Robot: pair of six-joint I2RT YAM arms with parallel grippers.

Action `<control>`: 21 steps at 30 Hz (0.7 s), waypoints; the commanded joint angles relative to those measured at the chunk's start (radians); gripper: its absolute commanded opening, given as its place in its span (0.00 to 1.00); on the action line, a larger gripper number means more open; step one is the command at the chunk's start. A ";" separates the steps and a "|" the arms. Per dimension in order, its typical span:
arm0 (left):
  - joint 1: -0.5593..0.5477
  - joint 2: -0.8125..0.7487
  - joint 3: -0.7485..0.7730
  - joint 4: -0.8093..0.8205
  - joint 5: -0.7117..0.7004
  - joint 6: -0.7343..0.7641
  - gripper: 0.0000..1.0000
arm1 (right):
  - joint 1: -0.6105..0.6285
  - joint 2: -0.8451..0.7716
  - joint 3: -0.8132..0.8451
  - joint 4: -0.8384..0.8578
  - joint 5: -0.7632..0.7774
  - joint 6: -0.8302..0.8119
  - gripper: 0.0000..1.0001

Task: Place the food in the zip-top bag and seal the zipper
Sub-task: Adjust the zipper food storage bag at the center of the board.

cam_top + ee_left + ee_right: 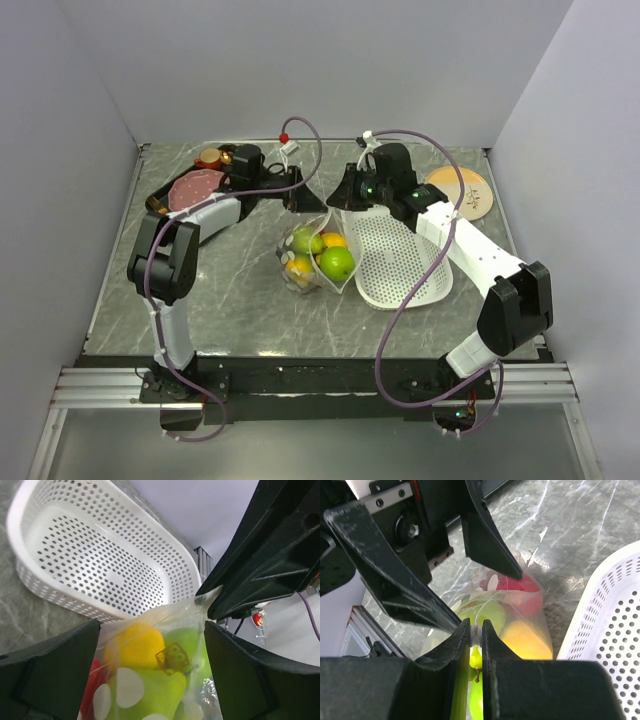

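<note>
The zip-top bag (pixel 312 258) stands mid-table, dotted and clear. Food shows through it: a green apple (pixel 336 263), orange citrus (pixel 299 266), a yellow citrus (pixel 135 645) and a red apple (pixel 520 587). My right gripper (pixel 475 636) is shut on the zipper (pixel 476 628) at the bag's top edge, and holds that edge up. My left gripper (pixel 151 630) is open, one finger on each side of the bag's upper part, close to the right gripper (pixel 345 205). In the top view the left gripper (pixel 300 195) hovers over the bag's far end.
A white perforated basket (pixel 405 265) lies just right of the bag, close against it. A tan plate (pixel 462 190) sits at the back right. A pink plate and a small brown piece (pixel 210 157) lie at the back left.
</note>
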 commanded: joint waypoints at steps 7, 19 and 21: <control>-0.009 0.001 0.016 0.091 -0.011 -0.049 0.50 | -0.006 -0.063 -0.014 0.041 -0.024 -0.009 0.08; -0.010 -0.021 0.009 0.148 -0.048 -0.127 0.01 | -0.004 -0.057 -0.031 0.023 0.036 -0.011 0.37; -0.010 -0.019 0.009 0.162 -0.048 -0.138 0.01 | -0.004 -0.061 -0.031 0.015 0.070 -0.016 0.40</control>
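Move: Between the wide-open left fingers stands the bag's mouth edge, barely 1 cm to the right of the left hand point. The right fingers already pinch that edge about 3 cm farther back. In the bag below, the green apple is some 11 cm back, 4 cm right and 12 cm below the left hand; the white basket sits about 17 cm to the right hand's right, 7 cm back and 16 cm below. Closing fully on the bag's mouth edge just ahead of the right hand's pinch, the left fingers go from wide open to shut while that hand creeps about 1 cm right and up. The right hand stays almost in place, sinking roughly half a centimetre, then late on begins to open and releases its squeeze on the edge. ##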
